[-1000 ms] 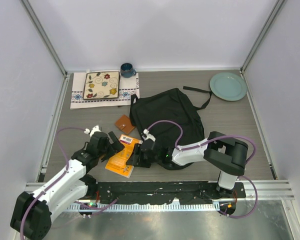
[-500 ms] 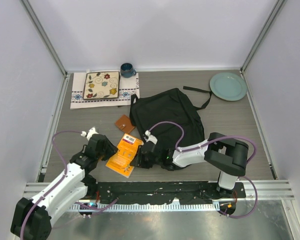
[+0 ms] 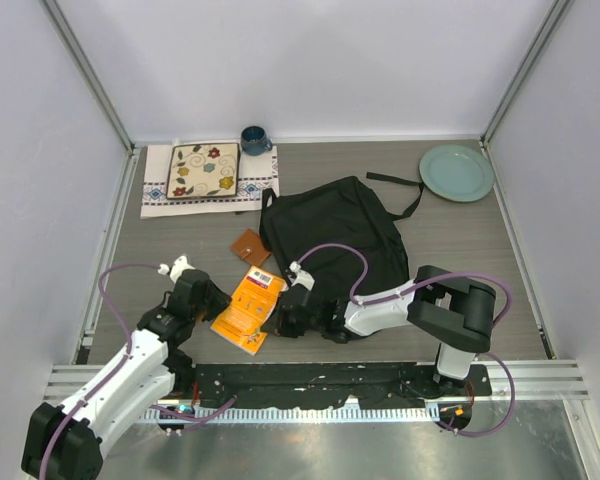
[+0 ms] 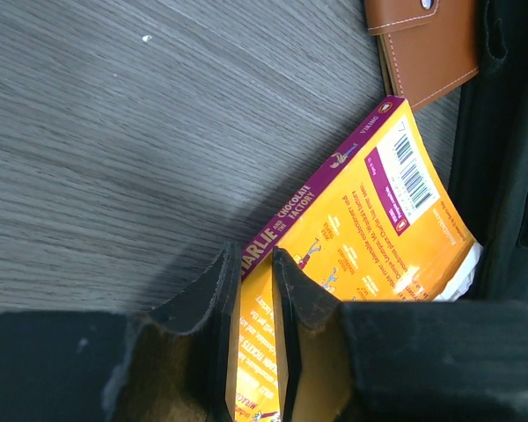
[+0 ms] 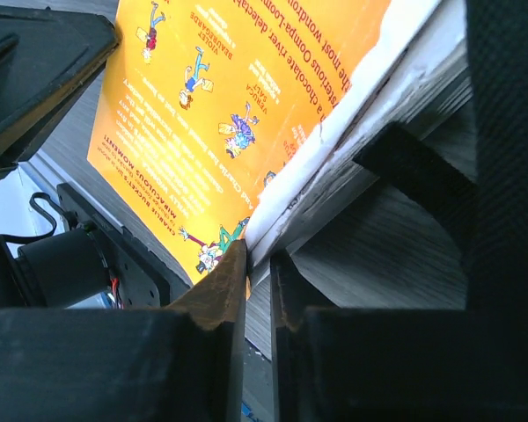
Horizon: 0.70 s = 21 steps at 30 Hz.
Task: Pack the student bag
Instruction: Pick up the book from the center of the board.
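An orange paperback book (image 3: 248,305) lies between my two grippers, just left of the student bag (image 3: 340,235), a big black backpack spread flat mid-table. My left gripper (image 3: 212,298) is at the book's spine edge. In the left wrist view its fingers (image 4: 220,290) stand close together, and the purple spine and orange cover (image 4: 396,220) run into the gap at the left gripper (image 4: 255,264). My right gripper (image 3: 280,318) is at the opposite edge. In the right wrist view the right gripper (image 5: 260,259) pinches the white page edge (image 5: 334,141), one finger on the cover.
A brown leather wallet (image 3: 248,246) lies just beyond the book, against the bag. A patterned tile (image 3: 203,170) on a white cloth and a blue mug (image 3: 253,139) stand at the back left. A green plate (image 3: 457,172) is at the back right. A bag strap (image 3: 400,195) trails toward the plate.
Both grippers went from open to nearly closed on the book's two edges. The left arm drew back slightly to the lower left. The book barely shifted.
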{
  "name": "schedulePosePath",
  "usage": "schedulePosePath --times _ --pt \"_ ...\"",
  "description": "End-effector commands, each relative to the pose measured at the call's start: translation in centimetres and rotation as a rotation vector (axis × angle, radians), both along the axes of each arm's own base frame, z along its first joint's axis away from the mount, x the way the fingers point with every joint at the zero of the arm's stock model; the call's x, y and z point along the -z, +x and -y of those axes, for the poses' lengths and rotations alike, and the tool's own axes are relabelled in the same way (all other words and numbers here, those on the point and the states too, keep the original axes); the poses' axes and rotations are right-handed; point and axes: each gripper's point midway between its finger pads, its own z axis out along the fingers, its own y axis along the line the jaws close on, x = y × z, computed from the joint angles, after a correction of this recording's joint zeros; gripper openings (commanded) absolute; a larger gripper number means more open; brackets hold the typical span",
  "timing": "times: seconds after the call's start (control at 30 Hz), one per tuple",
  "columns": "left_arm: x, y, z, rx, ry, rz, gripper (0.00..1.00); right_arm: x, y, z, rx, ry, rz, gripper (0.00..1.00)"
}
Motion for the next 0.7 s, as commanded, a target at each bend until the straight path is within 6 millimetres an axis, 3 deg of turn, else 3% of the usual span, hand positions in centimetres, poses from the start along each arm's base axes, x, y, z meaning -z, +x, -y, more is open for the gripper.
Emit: schedulePosePath --times 0.0,0.03,0.2,0.4,0.6,0.67 --pt "-0.9 -2.0 4.0 0.129 -0.18 -0.073 0.22 -8.2 3.5 -4.0 0.06 0.243 0.181 0.22" --pt "-0.7 -2.2 3.8 0.124 -0.171 -0.082 0.21 -8.5 3.5 -4.1 0.056 0.248 0.187 0.28" --pt "-0.5 -2.3 3.2 0.113 -0.134 -0.097 0.22 -9.6 3.4 -3.6 0.052 0.262 0.208 0.38" --pt "-0.5 -2.2 3.2 0.113 -0.136 -0.094 0.21 -9.4 3.4 -4.0 0.05 0.277 0.202 0.35" --pt "-0.5 -2.4 3.3 0.122 -0.14 -0.097 0.18 -8.1 3.1 -5.0 0.031 0.278 0.17 0.45" --pt "-0.4 -2.5 3.3 0.122 -0.139 -0.1 0.16 -8.1 3.3 -4.9 0.04 0.277 0.17 0.37"
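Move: The book lies flat between the two hands, its spine at the left fingers. The book's middle is about 6 cm to the right of the left hand and 2 cm back. From the right hand, which is at the page edge, that middle is some 6 cm left and 3 cm ahead. The wallet lies about 21 cm ahead and 6 cm left of the right hand. The black bag's middle is about 19 cm ahead and 19 cm right of it. All are within a couple of centimetres of finger height. The book's page edge, near its lower corner, is worked by the right hand, which rises about 1.5 cm with a slight shift forward. Its fingers open from nearly shut to almost half, the page edge between them, while the hand tips up slightly. At the spine the left hand keeps its narrow grip and eases back and down roughly 1 cm. ##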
